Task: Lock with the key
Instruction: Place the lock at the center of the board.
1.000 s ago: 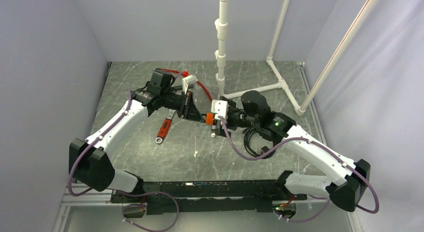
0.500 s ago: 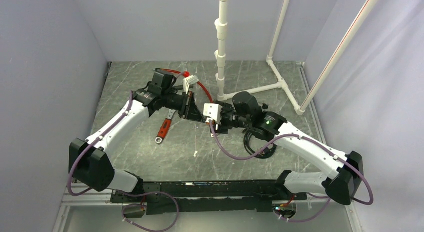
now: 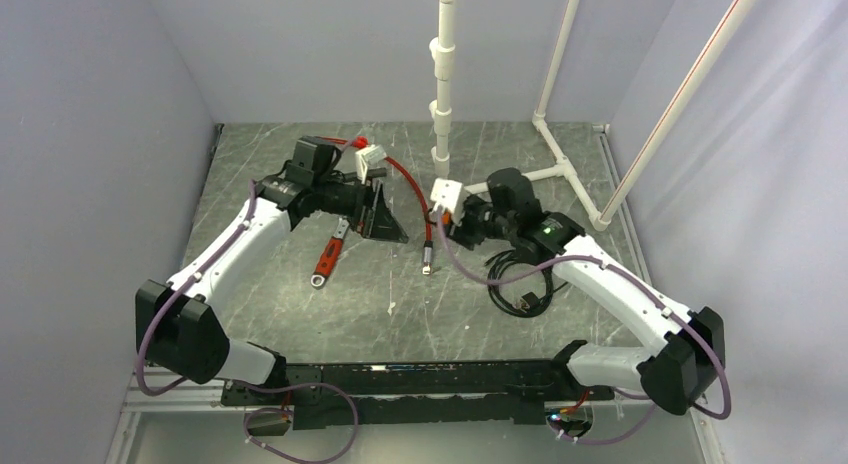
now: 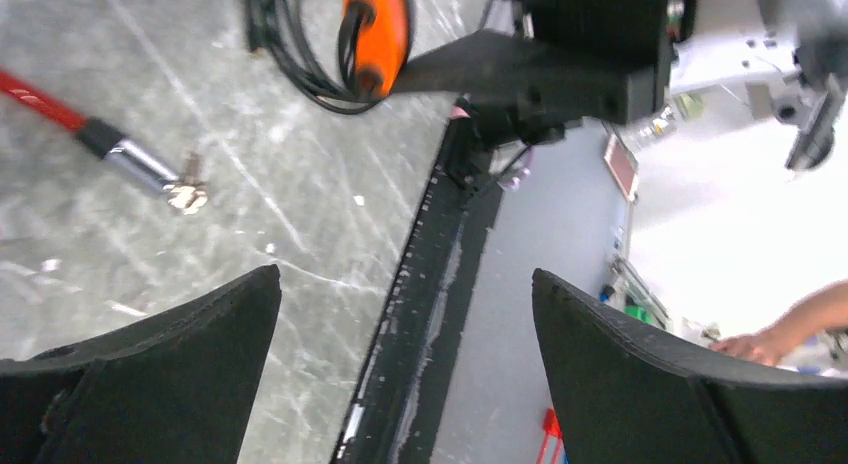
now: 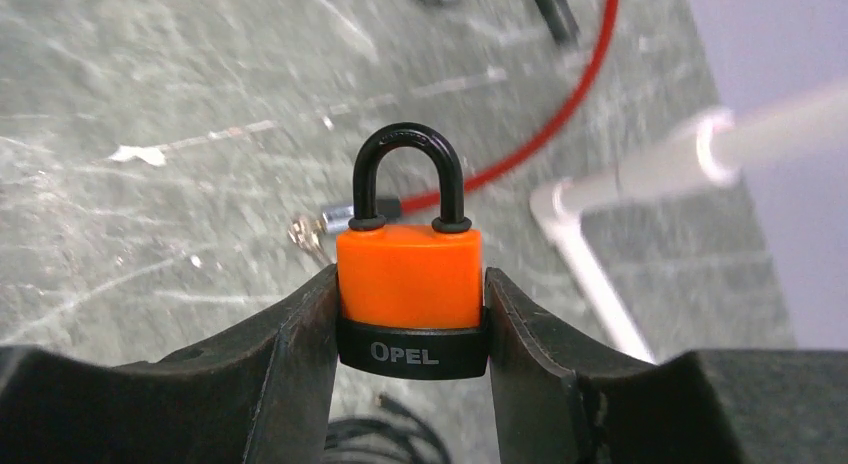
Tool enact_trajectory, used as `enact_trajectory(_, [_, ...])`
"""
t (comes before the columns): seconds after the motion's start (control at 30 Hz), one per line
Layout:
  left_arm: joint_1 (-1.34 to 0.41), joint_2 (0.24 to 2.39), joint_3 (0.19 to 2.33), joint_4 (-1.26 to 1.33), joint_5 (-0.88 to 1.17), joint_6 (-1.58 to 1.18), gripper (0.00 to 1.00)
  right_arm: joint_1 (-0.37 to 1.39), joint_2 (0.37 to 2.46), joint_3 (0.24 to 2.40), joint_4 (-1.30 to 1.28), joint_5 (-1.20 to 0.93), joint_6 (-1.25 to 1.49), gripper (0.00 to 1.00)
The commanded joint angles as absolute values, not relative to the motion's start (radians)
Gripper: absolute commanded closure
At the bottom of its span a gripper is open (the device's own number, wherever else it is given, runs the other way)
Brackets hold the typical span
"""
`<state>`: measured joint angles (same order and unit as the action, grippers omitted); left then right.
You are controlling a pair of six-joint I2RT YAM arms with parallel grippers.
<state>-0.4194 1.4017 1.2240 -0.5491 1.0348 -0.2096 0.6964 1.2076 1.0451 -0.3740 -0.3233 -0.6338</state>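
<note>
The small orange padlock point(image 5: 410, 274), with its black base band, sits upright between the fingers of my right gripper point(image 5: 411, 284), which is shut on its sides. Both legs of the black shackle point(image 5: 405, 144) sit in the body. In the top view the right gripper point(image 3: 447, 222) holds the padlock above mid-table. My left gripper point(image 3: 385, 222) is a short way to its left, open and empty point(image 4: 405, 276). The key does not show in any view.
A red cable point(image 3: 405, 179) curves down to a metal tip point(image 3: 428, 269) on the floor, with a small pale metal piece point(image 4: 187, 194) beside it. A red-handled wrench point(image 3: 330, 256) lies left. A coiled black cable point(image 3: 520, 284) lies right. White pipe post point(image 3: 443, 84) behind.
The left gripper has opened and drawn back to the left. The right gripper has closed on the padlock and carried it right and back. The red cable's tip still lies in the same place on the floor.
</note>
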Motion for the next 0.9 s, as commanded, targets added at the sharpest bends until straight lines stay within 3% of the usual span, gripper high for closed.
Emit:
enact_trajectory(0.0, [-0.34, 1.329, 1.251, -0.573, 0.98, -0.122, 0.01, 0.521, 1.164, 1.002, -0.394, -0.398, -0.487, 0.75])
enact_trajectory(0.17, [-0.251, 1.287, 1.238, -0.514, 0.802, -0.16, 0.01, 0.282, 1.246, 0.959, -0.394, -0.413, -0.345, 0.75])
enact_trajectory(0.3, [-0.223, 1.291, 1.261, -0.49, 0.662, -0.185, 0.0, 0.209, 1.393, 1.001, -0.347, -0.328, -0.246, 0.75])
enact_trajectory(0.87, [-0.215, 1.271, 1.256, -0.482, 0.597, -0.143, 0.0, 0.156, 1.843, 1.243, -0.293, -0.159, -0.076, 0.74])
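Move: The right hand holds the lock; the bare patch of board it is being taken to lies about 16 cm ahead of it, 17 cm to its right and 23 cm below. Lying on the board too are the cable coil, some 17 cm to that hand's right and 2 cm back, and the red hose's metal end, 4 cm ahead and 4 cm left. The white pipe corner is 19 cm straight ahead. From the empty left hand the patch is roughly 20 cm ahead, 25 cm right and 26 cm below. Keeping its grip on the lock, the right hand swings right first, then sinks and finally reaches forward towards the bare board by the white pipe, ending about 17 cm right, 18 cm down and 14 cm forward while its fingers turn clockwise and tip to point mostly down. The empty left hand, still wide open, draws away forward and to the left by about 13 cm and turns some 30 degrees counter-clockwise. ##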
